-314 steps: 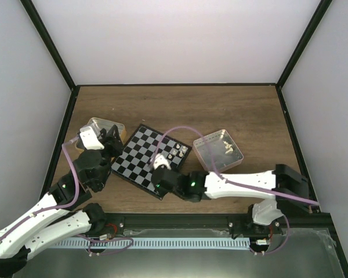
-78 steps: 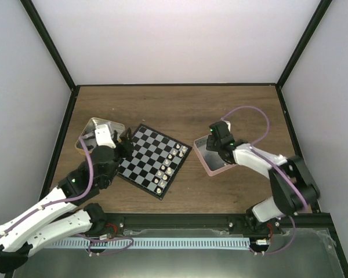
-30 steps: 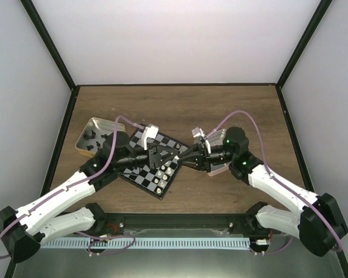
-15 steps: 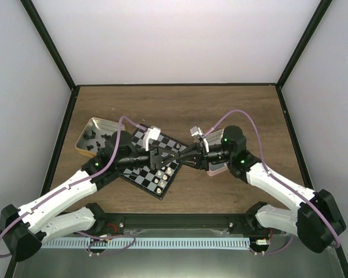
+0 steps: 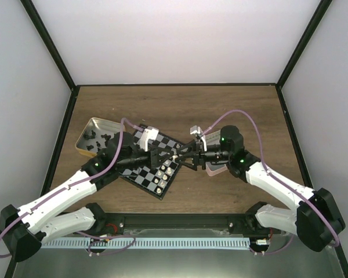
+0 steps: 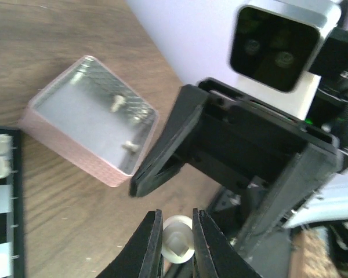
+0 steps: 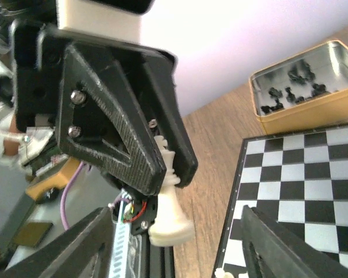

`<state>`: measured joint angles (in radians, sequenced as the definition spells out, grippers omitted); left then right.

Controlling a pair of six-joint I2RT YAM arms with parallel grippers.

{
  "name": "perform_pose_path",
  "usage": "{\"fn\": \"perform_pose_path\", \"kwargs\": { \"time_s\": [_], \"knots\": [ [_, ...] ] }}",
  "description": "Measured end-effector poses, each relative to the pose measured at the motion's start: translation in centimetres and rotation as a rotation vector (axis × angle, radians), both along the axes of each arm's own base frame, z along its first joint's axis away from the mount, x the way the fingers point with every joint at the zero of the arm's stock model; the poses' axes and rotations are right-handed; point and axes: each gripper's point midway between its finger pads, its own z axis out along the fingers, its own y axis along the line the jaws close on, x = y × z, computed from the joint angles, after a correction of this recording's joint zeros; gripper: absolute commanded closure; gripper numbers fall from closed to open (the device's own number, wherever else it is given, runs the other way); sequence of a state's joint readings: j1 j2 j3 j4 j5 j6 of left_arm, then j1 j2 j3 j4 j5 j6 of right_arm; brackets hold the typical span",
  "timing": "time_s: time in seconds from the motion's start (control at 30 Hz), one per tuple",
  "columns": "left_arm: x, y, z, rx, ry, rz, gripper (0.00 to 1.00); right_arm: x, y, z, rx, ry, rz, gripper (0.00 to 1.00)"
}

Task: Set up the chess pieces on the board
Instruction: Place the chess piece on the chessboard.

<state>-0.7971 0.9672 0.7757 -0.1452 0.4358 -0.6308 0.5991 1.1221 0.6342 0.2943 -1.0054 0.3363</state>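
Observation:
Above the right edge of the board [image 5: 136, 169] my two grippers meet tip to tip. My left gripper [image 5: 171, 155] [image 6: 177, 242] is shut on the top of a cream-white chess piece [image 6: 178, 243] [image 7: 171, 209], which hangs base-down. My right gripper [image 5: 187, 155] [image 7: 177, 231] stands open, its fingers [image 6: 162, 153] wide on either side of the piece and not touching it. Several white pieces [image 5: 163, 174] stand along the board's right edge. The board's checks [image 7: 301, 174] show under the right wrist.
A gold tin [image 5: 94, 136] [image 7: 304, 101] with several black pieces [image 7: 290, 90] sits left of the board. The pink tray [image 6: 84, 121] [image 5: 216, 169] right of the board holds a few white pieces [image 6: 117, 102], partly under my right arm. Black frame rails edge the table.
The white piece has passed from my right gripper to my left. The left jaws closed on it and the right jaws opened wide. Both arms stayed over the board's right edge.

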Motion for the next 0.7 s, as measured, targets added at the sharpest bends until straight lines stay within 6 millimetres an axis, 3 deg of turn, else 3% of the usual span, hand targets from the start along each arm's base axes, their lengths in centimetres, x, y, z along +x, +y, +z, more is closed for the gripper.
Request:
{"fn": "perform_pose_path", "kwargs": {
  "time_s": [0.13,0.27,0.4,0.53,0.7],
  "knots": [
    [1.7,1.4,-1.8,0.102,-0.021,0.114,0.92,1.6,-0.2,-1.7,-0.064,0.042,-0.104,0.23],
    [3.4,3.0,-3.3,0.210,-0.047,0.224,0.93,3.4,-0.9,-3.3,-0.121,0.070,-0.236,0.23],
    [5.1,3.7,-5.2,0.321,-0.058,0.305,0.94,6.3,-2.9,-5.5,-0.212,0.123,-0.474,0.24],
    [6.0,3.1,-8.1,0.453,-0.059,0.331,0.94,9.4,-6.0,-7.7,-0.308,0.186,-0.750,0.24],
    [6.9,1.3,-11.6,0.616,-0.073,0.336,0.93,10.8,-9.4,-9.0,-0.355,0.235,-0.972,0.24]
  ]
}}
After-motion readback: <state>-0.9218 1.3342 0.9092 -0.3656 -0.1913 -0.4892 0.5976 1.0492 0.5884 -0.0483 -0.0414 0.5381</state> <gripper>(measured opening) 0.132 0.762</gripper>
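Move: The left gripper already holds the white chess piece; the gap for it in the back row of the chessboard lies about 8 cm ahead, 1 cm right and some 20 cm below. Standing pieces flank the gap: one about 12 cm ahead and 3 right of the hand, another 4 ahead and 2 left. From the empty right gripper, the pink box with the next pieces is roughly 11 cm ahead, 17 right and 21 below. Lower the left gripper about 12 cm while carrying the piece some 7 cm forward towards the back-row gap, grip kept, fingers tipping down roughly 35 degrees and swinging a little counter-clockwise. Take the right gripper, already off the piece, forward, right and down towards the pink box, opening its fingers wider and turning it some 55 degrees clockwise. ##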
